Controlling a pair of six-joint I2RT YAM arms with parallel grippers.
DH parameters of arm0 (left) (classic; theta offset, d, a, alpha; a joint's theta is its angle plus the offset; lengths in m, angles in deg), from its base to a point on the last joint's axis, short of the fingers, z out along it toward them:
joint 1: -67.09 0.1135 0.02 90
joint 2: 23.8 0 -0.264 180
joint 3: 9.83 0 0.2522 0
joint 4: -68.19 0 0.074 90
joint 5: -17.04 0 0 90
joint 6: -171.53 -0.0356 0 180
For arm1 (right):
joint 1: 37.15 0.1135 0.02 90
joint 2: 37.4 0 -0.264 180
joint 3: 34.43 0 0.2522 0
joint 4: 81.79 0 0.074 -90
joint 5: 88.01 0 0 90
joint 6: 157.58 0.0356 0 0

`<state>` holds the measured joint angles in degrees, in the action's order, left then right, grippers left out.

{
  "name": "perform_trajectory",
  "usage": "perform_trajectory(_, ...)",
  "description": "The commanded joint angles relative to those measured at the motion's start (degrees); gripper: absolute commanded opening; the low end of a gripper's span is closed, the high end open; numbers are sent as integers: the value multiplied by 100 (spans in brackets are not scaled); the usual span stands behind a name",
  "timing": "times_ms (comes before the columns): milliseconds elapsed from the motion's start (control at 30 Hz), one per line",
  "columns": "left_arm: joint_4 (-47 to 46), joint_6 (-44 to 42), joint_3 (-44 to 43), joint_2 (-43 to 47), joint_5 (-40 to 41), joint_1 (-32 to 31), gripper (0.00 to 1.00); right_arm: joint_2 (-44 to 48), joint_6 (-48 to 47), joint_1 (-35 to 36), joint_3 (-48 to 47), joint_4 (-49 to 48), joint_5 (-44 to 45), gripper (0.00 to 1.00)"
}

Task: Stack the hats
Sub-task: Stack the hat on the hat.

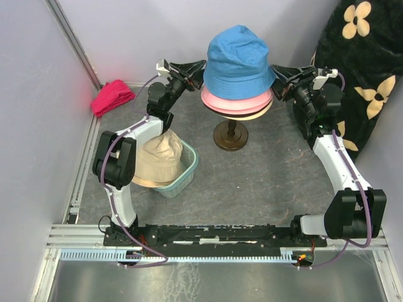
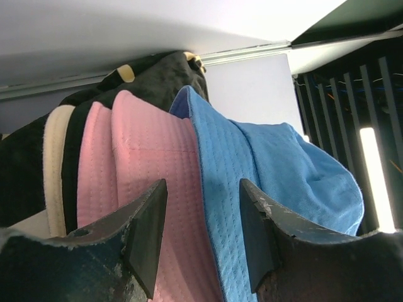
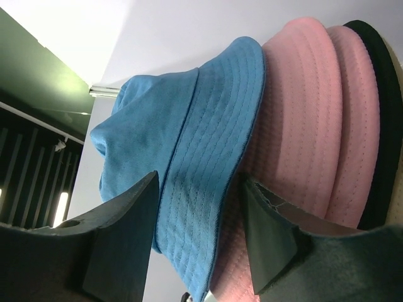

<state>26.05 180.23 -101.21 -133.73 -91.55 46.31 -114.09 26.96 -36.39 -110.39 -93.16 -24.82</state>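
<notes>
A blue hat (image 1: pixel 238 56) tops a stack of pink hats (image 1: pixel 236 100) over a beige brim (image 1: pixel 258 113), all on a dark stand (image 1: pixel 230 135). My left gripper (image 1: pixel 201 69) is at the stack's left side and open. In the left wrist view the left gripper (image 2: pixel 203 189) has the pink brim (image 2: pixel 151 145) and blue brim (image 2: pixel 220 163) between its jaws, with gaps either side. My right gripper (image 1: pixel 272 70) is at the stack's right side, also open. In the right wrist view the right gripper (image 3: pixel 200 182) straddles the blue brim (image 3: pixel 208 145) beside the pink hats (image 3: pixel 302 113) and a black brim (image 3: pixel 381 94).
Another beige hat (image 1: pixel 160 160) sits in a teal basket (image 1: pixel 187 168) near the left arm. A magenta-red cloth bundle (image 1: pixel 112 96) lies at the back left corner. A black flowered blanket (image 1: pixel 365 69) hangs at the right. Walls close in on the left and at the back.
</notes>
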Motion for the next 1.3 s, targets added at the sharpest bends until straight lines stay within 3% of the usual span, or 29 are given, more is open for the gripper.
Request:
perform_trajectory(0,-816,416,-343,-131,-39,-48,57,-34,98,65,-71,-433,21,61)
perform_trajectory(533,-1530,752,-669,-567,118,-150,53,-189,378,117,88,-785,96,46)
perform_trajectory(700,-1752,887,-780,-710,114,-167,39,-241,482,135,142,-929,138,40)
perform_trajectory(900,-1931,1023,-782,-793,40,-188,33,-259,536,133,179,-967,174,32)
perform_trajectory(967,-1949,1034,-757,-800,52,-190,28,-266,539,136,200,-958,188,27)
perform_trajectory(1133,-1977,1062,-692,-822,123,-193,5,-255,529,130,335,-912,236,3)
perform_trajectory(1267,-1969,1063,-376,-745,326,-205,3,-277,485,135,486,-915,263,1)
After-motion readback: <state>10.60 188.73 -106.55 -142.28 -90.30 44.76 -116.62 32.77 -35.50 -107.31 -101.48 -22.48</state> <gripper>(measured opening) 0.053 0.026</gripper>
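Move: The blue hat, topmost on the stack, has its middle about 4 cm ahead of the left hand, some 13 cm to its right and 4 cm above, with its brim edge already between the open fingers. From the right hand, its middle lies roughly 4 cm ahead, 13 cm left and 4 cm up. The pink hats sit directly under the blue hat, about 5 cm lower, and the black hat roughly 3 cm below the pink hats. The blue hat's brim gets pinched from both sides: each hand's fingers, half open around its edge, shut almost fully on the thin cloth. The left hand first rises about 2 cm and drifts 1 cm right, its wrist rolling some 10 degrees with the right side lifting and the fingers tipping up slightly. The right creeps about 1 cm forward while closing. ##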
